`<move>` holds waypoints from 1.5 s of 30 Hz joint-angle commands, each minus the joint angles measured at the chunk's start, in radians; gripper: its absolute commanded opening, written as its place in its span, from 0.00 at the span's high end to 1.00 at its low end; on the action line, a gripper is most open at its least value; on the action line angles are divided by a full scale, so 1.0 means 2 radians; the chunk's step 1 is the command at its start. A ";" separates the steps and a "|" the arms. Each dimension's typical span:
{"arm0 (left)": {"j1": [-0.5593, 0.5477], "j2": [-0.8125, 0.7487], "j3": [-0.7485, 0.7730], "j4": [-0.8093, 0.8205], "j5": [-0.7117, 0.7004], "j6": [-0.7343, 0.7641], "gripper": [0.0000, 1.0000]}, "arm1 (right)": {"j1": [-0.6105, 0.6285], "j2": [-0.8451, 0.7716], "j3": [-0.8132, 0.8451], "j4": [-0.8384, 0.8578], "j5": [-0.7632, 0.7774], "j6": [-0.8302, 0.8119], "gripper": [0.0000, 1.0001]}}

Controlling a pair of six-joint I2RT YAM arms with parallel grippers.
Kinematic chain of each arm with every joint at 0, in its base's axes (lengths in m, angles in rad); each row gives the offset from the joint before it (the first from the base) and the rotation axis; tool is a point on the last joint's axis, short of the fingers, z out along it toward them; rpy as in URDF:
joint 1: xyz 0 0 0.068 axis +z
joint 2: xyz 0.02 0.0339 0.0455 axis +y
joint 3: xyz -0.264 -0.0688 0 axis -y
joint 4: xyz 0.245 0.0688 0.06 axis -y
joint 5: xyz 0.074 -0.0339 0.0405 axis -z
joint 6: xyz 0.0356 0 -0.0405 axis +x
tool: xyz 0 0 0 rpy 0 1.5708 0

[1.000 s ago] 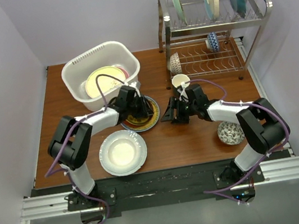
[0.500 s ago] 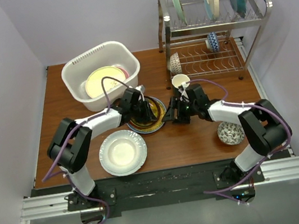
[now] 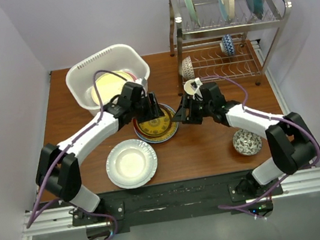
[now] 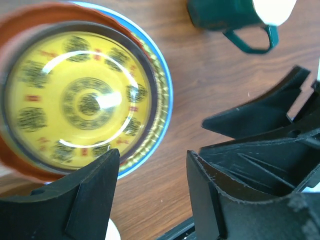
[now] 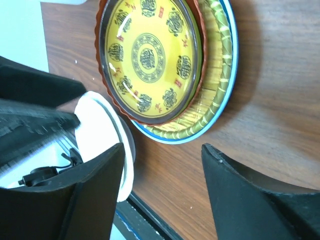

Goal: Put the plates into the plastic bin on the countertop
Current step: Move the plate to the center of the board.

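Note:
A yellow patterned plate (image 3: pixel 156 125) with a red-brown rim lies on a lime plate with a blue rim (image 5: pixel 216 90), mid-countertop (image 3: pixel 200 144). My left gripper (image 3: pixel 152 110) hovers at the stack's back edge, open, with bare wood between its fingers (image 4: pixel 97 187). The yellow plate (image 4: pixel 85 102) sits just beyond them, blurred. My right gripper (image 3: pixel 179 117) stands open just right of the stack, holding nothing. A grey-white plate (image 3: pixel 131 163) lies near the front. The white plastic bin (image 3: pixel 80 75) at the back left holds a cream plate (image 3: pixel 108 87) and a red one (image 3: pixel 131 76).
A steel rack (image 3: pixel 226 21) at the back right carries three upright plates and two small bowls. A mug (image 3: pixel 191 87) stands behind my right gripper. A patterned bowl (image 3: pixel 247 142) sits at the front right.
My left gripper has opened, let go of the yellow plate and drawn back toward the bin. The plate stack has shifted slightly right. My right gripper has edged back a little.

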 commanded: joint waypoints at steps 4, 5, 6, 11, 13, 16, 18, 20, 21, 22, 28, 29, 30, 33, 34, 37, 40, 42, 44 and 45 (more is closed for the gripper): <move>0.066 -0.032 -0.014 -0.029 -0.008 0.020 0.40 | 0.002 0.023 0.051 -0.014 0.004 -0.001 0.50; 0.072 -0.033 -0.018 -0.031 -0.008 0.022 0.40 | 0.002 0.029 0.055 -0.014 0.003 -0.001 0.52; 0.077 -0.033 -0.019 -0.034 -0.007 0.029 0.40 | 0.002 0.033 0.059 -0.014 0.003 -0.002 0.53; 0.104 -0.028 -0.018 -0.047 -0.019 0.049 0.44 | 0.007 0.070 0.094 -0.019 0.001 -0.004 0.59; 0.107 -0.024 -0.016 -0.045 -0.018 0.052 0.51 | 0.010 0.079 0.104 -0.019 0.003 -0.004 0.62; 0.107 -0.012 -0.012 -0.046 -0.016 0.056 0.58 | 0.019 0.096 0.113 -0.019 0.002 -0.004 0.63; 0.107 -0.004 -0.014 -0.042 -0.011 0.057 0.61 | 0.024 0.108 0.114 -0.015 0.003 0.000 0.63; 0.107 0.002 -0.016 -0.039 -0.004 0.059 0.62 | 0.035 0.116 0.115 -0.009 0.003 0.002 0.63; 0.107 0.008 -0.017 -0.035 -0.003 0.060 0.62 | 0.037 0.125 0.115 -0.007 0.005 0.005 0.63; 0.106 0.010 -0.017 -0.032 0.000 0.061 0.63 | 0.043 0.131 0.114 -0.002 0.005 0.006 0.64; 0.107 0.031 -0.012 -0.034 -0.003 0.067 0.63 | 0.049 0.159 0.100 0.003 0.015 0.007 0.65; 0.107 0.034 -0.013 -0.032 0.001 0.069 0.63 | 0.049 0.162 0.099 0.003 0.015 0.006 0.65; 0.107 0.037 -0.014 -0.029 0.003 0.070 0.63 | 0.050 0.164 0.098 0.003 0.014 0.005 0.65; 0.107 0.041 -0.016 -0.023 0.009 0.070 0.64 | 0.049 0.172 0.095 0.004 0.014 0.003 0.65; 0.107 0.040 -0.017 -0.019 0.012 0.070 0.64 | 0.050 0.173 0.095 0.003 0.014 0.003 0.65; 0.107 0.033 -0.022 -0.007 0.016 0.069 0.64 | 0.049 0.179 0.094 0.003 0.013 0.004 0.65; 0.106 0.042 -0.017 -0.010 0.020 0.071 0.64 | 0.050 0.182 0.094 0.015 0.011 0.004 0.65; 0.107 0.050 -0.014 -0.011 0.019 0.072 0.64 | 0.050 0.182 0.094 0.015 0.009 0.004 0.65; 0.106 0.053 -0.015 -0.009 0.017 0.071 0.65 | 0.049 0.182 0.093 0.015 0.008 0.004 0.65; 0.107 0.057 -0.015 -0.008 0.018 0.071 0.67 | 0.049 0.182 0.093 0.015 0.008 0.004 0.65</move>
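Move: Nearly straight under the left hand, about 7 cm down, lies the middle of the top yellow plate of the stack, perhaps 2 cm to its left and 1 cm ahead. From the right hand it is some 12 cm left, 1 cm ahead and 7 cm down. The white plate stands roughly 14 cm left of the yellow one and 18 cm nearer the base, the mug 21 cm right and 11 cm farther out, the white bin about 18 cm left and 23 cm farther out. Spreading to the left and slightly forward, about 9 cm, the left hand narrows its fingers and then sinks some 5 cm to the yellow plate's left rim. The right hand goes a little forward while half closing, then about 5 cm left and down over the right rim. Both keep a gap between the fingers; firm contact can't be made out. ##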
